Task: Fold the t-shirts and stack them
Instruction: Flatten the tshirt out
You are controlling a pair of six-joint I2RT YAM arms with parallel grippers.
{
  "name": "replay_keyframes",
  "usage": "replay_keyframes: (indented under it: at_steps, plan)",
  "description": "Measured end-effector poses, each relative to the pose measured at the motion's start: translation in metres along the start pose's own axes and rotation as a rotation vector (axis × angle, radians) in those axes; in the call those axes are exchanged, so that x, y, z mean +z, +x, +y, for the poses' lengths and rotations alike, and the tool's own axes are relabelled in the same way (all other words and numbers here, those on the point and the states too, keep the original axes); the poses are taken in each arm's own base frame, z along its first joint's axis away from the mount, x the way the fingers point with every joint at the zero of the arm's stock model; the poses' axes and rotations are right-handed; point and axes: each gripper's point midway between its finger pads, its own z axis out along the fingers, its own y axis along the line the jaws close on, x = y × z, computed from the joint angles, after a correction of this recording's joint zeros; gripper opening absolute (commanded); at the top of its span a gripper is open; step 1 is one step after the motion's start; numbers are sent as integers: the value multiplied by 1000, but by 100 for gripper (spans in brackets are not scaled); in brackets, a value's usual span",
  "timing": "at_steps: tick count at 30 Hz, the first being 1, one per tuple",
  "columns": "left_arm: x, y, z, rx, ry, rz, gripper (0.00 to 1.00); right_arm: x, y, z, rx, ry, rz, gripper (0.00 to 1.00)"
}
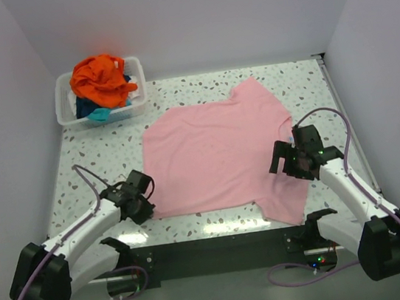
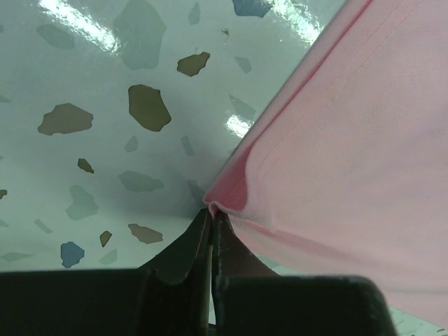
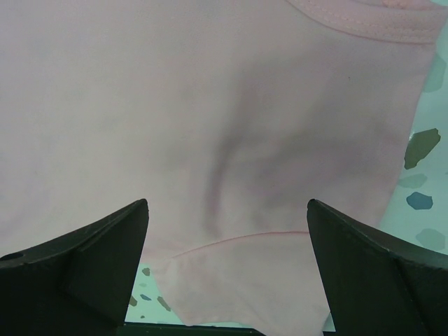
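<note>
A light pink t-shirt (image 1: 219, 151) lies spread flat in the middle of the table. My left gripper (image 1: 148, 202) is at its near left hem corner, jaws shut on a pinch of the pink cloth (image 2: 224, 199). My right gripper (image 1: 285, 162) hovers wide open over the shirt's near right part, by the sleeve seam (image 3: 238, 241), with nothing between its fingers (image 3: 105, 241). More t-shirts, a bright orange one (image 1: 103, 78) on top of teal and dark blue ones (image 1: 96, 111), are heaped in the bin at the back left.
The white plastic bin (image 1: 68, 112) stands at the table's far left corner. Grey walls close in both sides and the back. A black strip (image 1: 214, 249) with the arm bases and cables runs along the near edge.
</note>
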Motion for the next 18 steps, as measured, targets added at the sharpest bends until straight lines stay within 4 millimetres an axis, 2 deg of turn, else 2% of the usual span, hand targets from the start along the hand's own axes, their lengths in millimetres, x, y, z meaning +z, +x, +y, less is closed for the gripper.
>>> replay_keyframes:
  at_steps: [3,4,6,7,10,12,15,18]
  plan:
    - [0,-1,-2,1,-18,8,49,0,0,0,0,0,1,99]
    - [-1,-1,-4,-2,-16,10,71,0,0,0,0,1,0,99]
    - [-3,-3,-8,-17,-10,8,87,0,0,0,0,3,-1,99]
    - [-4,-4,-7,-22,-17,3,100,0,-1,0,0,5,1,99]
    - [-14,-9,7,-24,-90,-17,100,-1,-7,3,-1,3,-1,99]
    - [-28,-23,0,-17,-91,-61,100,-4,-15,8,-4,-8,-12,99]
    - [-56,-56,-36,13,-37,-150,100,-6,-26,15,-20,-26,-29,99]
    - [-81,-99,-95,79,56,-248,100,-7,-34,23,-40,-55,-34,99]
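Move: The left fingers, shut at the table, hold the t-shirt's near hem corner right at the fingertips. The shirt's far hem corner is some 39 cm straight ahead; the shirt's middle lies about 24 cm ahead and 30 cm to the right, and the clothes bin roughly 56 cm ahead and 22 cm left. From the open right hand, the near hem corner is about 57 cm left, 10 cm back and 6 cm below. Left fingers open wide, free the hem corner, then rise about 12 cm and forward; right lifts forward 4 cm. ##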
